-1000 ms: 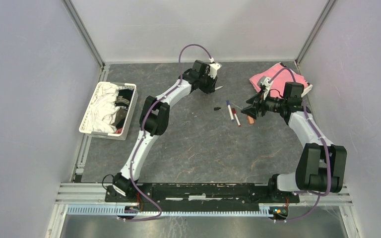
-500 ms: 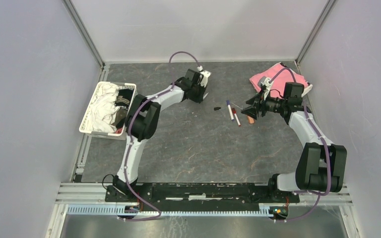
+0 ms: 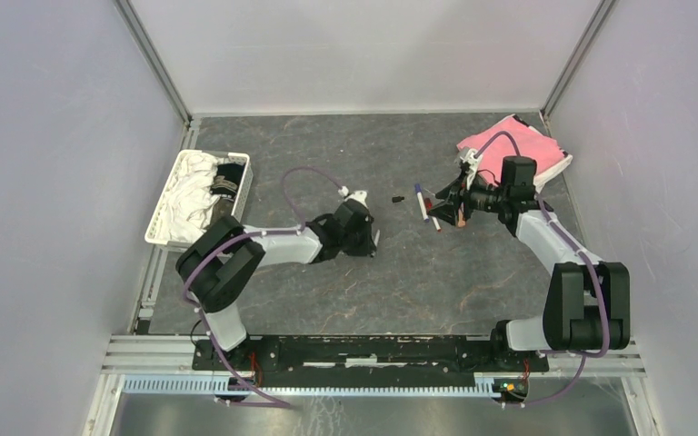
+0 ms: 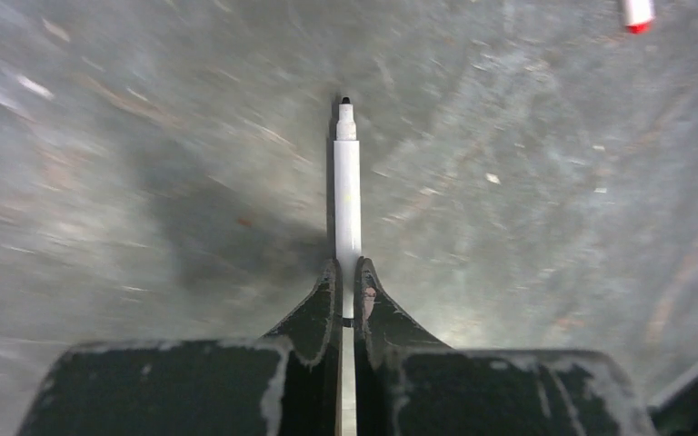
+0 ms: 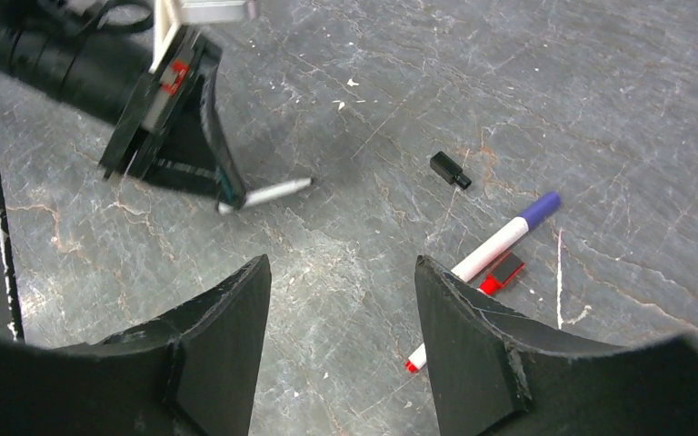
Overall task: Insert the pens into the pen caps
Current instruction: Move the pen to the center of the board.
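My left gripper (image 4: 347, 268) is shut on a thin white pen (image 4: 347, 182) whose bare black tip points away over the table. In the top view this gripper (image 3: 369, 236) hangs left of centre. My right gripper (image 5: 341, 272) stands open and holds nothing, well above the table beside a white pen with a purple cap (image 5: 500, 241). A second white pen with a red end (image 5: 413, 363) is partly hidden by my right finger. A small black-and-red cap sits on this second pen. A loose black pen cap (image 5: 451, 170) lies alone between the grippers, the same black cap (image 3: 398, 198) showing in the top view.
A pink cloth (image 3: 513, 145) lies at the back right, behind my right arm. A white basket (image 3: 155, 221) of cloths stands at the left edge. Grey walls close the table on three sides.
My left gripper shut on the white pen at the back and swung it toward the near middle. My right gripper shifted a little left, over the pens.
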Tool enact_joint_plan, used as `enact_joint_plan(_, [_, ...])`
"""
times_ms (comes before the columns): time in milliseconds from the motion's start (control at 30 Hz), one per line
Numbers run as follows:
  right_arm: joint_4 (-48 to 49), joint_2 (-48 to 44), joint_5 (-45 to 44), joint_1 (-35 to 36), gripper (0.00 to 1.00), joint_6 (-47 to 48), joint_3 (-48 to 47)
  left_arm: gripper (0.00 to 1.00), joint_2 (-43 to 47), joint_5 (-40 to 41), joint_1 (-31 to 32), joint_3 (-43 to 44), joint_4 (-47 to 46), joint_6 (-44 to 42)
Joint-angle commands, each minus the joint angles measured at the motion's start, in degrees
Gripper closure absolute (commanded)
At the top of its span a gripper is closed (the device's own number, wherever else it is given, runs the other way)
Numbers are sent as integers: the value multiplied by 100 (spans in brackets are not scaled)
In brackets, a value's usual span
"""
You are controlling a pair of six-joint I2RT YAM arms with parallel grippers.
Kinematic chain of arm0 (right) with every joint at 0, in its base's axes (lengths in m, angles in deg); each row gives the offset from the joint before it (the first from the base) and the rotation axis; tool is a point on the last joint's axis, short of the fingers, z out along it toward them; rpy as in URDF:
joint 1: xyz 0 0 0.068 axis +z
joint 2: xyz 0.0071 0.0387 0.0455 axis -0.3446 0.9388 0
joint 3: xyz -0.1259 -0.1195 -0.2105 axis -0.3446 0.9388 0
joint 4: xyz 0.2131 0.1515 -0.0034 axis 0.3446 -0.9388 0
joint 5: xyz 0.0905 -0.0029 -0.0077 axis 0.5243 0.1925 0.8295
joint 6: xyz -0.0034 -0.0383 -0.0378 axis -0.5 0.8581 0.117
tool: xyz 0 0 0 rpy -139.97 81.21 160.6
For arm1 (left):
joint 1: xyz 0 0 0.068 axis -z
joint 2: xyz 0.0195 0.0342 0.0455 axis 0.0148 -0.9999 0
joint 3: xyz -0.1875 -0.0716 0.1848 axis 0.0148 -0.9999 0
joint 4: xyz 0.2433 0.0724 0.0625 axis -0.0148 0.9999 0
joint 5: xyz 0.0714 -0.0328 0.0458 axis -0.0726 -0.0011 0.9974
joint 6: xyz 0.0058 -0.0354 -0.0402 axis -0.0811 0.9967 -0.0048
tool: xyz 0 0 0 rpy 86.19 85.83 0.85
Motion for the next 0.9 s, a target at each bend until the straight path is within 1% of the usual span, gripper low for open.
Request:
enact_joint_plan(0, [383,26,-287,182,35,-298,61,98,-240,403,558,-331,-174,2693])
enact_joint_plan(67, [378,72,-316,218,36,-315,71,97,-464,366,748,-313,-292,3471])
enact_joint_plan(133, [378,102,-342,241,36,-332,80,95,-673,356,887,-326,-559,4068])
enact_joint_plan(200, [381,130,-377,256,36,-342,88,93,-822,444,1015,-333,-703,4361])
enact_joint_plan(300, [381,164,-421,260,36,-329,87,88,-763,742,1110,-314,-617,4369])
enact_joint_plan(333, [377,183,-449,267,35,-309,81,87,-709,807,1125,-299,-530,4307])
enact_joint_plan(367, [382,212,-486,282,36,-271,64,80,-645,933,1134,-257,-399,4241])
enact_joint_plan(467, [110,340,-709,424,36,-45,-50,66,-485,1118,1145,-191,-148,3983])
enact_joint_plan(533, [-70,440,-853,558,36,109,-125,61,-275,1199,1146,-190,-81,3764])
enact_joint_plan(633, [-146,504,-979,727,36,167,-136,57,154,1373,1156,-301,-43,3387])
enact_joint_plan(733, [-131,406,-1196,855,36,184,-32,53,908,1711,1233,-604,-39,2739])
enact_joint_plan(767, [-133,353,-1318,921,36,190,41,50,1230,1860,1266,-758,-83,2458])
enact_joint_plan(833, [-141,173,-1584,1089,37,179,220,46,1913,2063,1314,-1152,-348,1740])
enact_joint_plan(867, [-109,83,-1769,1229,37,164,350,41,2283,2166,1333,-1371,-568,1408])
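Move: The left hand, down at board level, still pinches the black-tipped white pen near its rear; the clear spot it is taken to at the board's centre lies about 8 cm right and 4 cm back. The black cap is some 15 cm ahead and 8 cm right, the blue-capped pen 14 cm ahead and 14 cm right, the red pen 10 cm ahead and 17 cm right, all about level. From the right hand, that spot is roughly 6 cm left, 4 cm back, 13 cm below. Keeping low over the board, the left hand carries the pen about 8 cm right and some 4 cm back to the centre, turning it counter-clockwise as the wrist leans over, then opens to about half, lets go, and withdraws about 5 cm left while rising 3 cm. The open right hand meanwhile sinks about 5 cm and shifts 3 cm left towards the pen's new place, its fingers tipping slightly further down, touching nothing. ##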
